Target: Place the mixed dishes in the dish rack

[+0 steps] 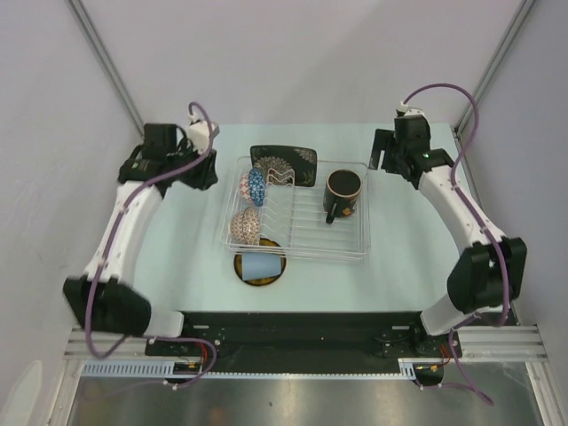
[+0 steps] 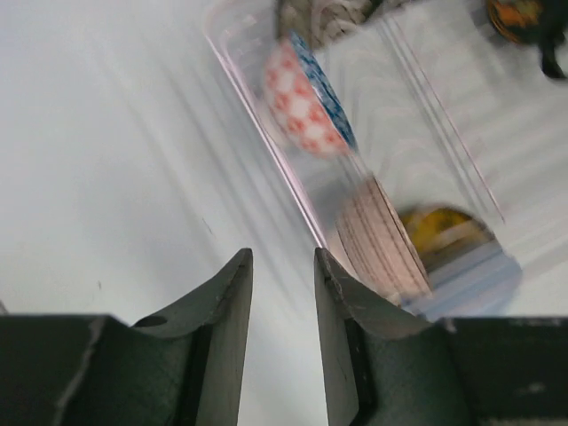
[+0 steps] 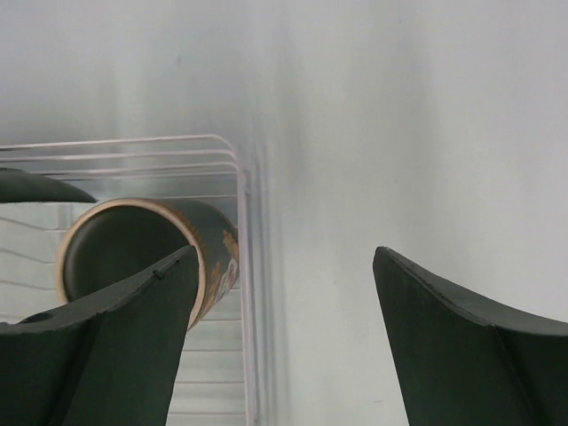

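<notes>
The dish rack (image 1: pixel 355 244) is a clear tray with wire dividers in the middle of the table. A blue patterned bowl (image 1: pixel 256 186) (image 2: pixel 306 98) and a beige patterned bowl (image 1: pixel 246 226) (image 2: pixel 382 248) stand on edge at its left end. A dark mug (image 1: pixel 343 193) (image 3: pixel 146 248) sits at its right end. At the rack's back edge is a black floral square plate (image 1: pixel 288 162). In front of the rack a pale blue cup (image 1: pixel 260 264) lies on a small yellow plate (image 1: pixel 244 271). My left gripper (image 1: pixel 204 170) (image 2: pixel 282 256) is open and empty, left of the rack. To the rack's right, my right gripper (image 1: pixel 382 158) (image 3: pixel 286 252) stands wide open and empty.
Grey walls with metal posts enclose the pale table (image 1: pixel 177 257) on three sides. Bare table surface lies left and right of the rack. The arm bases sit on the black rail (image 1: pixel 293 333) at the near edge.
</notes>
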You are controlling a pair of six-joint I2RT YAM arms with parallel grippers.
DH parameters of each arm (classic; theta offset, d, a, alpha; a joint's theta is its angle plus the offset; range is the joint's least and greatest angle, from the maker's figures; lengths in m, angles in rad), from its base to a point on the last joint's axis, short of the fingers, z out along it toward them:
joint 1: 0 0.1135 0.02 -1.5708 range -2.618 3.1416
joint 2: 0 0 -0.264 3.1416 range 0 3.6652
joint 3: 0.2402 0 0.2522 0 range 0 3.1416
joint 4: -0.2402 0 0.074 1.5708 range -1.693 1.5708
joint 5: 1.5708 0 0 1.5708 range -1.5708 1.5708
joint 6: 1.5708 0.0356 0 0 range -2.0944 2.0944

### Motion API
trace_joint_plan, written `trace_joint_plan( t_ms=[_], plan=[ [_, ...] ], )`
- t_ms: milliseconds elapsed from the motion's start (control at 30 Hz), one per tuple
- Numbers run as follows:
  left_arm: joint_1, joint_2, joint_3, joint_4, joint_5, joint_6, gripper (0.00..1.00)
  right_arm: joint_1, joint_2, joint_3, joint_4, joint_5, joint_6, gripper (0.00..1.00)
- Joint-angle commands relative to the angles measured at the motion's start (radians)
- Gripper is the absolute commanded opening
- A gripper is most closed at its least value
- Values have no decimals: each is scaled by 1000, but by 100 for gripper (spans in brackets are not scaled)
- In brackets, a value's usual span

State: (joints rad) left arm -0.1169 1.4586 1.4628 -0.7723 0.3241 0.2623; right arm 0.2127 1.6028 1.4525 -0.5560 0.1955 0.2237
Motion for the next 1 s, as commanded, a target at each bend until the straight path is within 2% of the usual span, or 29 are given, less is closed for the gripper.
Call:
trace_joint_plan(
  t_ms=[0, 67, 200, 600, 967],
  plan=[
    [3, -312, -186, -241, 191, 300, 39, 16, -187, -66, 16, -25, 23, 86],
    [-1, -422, -320, -269, 193, 343, 39, 19, -245, -104, 5, -50, 39, 86],
    [-30, -458, -433, -282, 226, 328, 40, 19, -323, -149, -19, -71, 63, 87],
    [-187, -199, -490, -148, 369, 164, 37, 39, -449, -187, -105, -87, 115, 87],
    [-244, -162, -504, -84, 291, 46, 35, 33, -485, -185, -131, -67, 66, 88]
  ],
)
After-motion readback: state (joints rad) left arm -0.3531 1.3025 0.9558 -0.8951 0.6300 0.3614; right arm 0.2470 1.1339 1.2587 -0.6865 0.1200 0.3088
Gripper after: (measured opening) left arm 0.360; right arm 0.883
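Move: The blue cup, lying on the yellow plate at the rack's near left corner, is about 17 cm back from the left hand, some 11 cm to its right and 19 cm below; the plate sits right under it. From that hand the brown patterned bowl is roughly 8 cm back and 7 cm right, the blue bowl 3 cm ahead and 9 cm right, both around 17 cm down. From the right hand the cup is about 24 cm back, 29 cm left and 16 cm lower. Towards the blue cup goes the empty left hand: first quickly back about 17 cm beside the rack's left side, then down 12 cm or so and rightward 8, tipping down and turning clockwise, each nearly 30 degrees, fingers staying part-open. The right hand, wide open and empty, backs off some 11 cm and rises 7. ##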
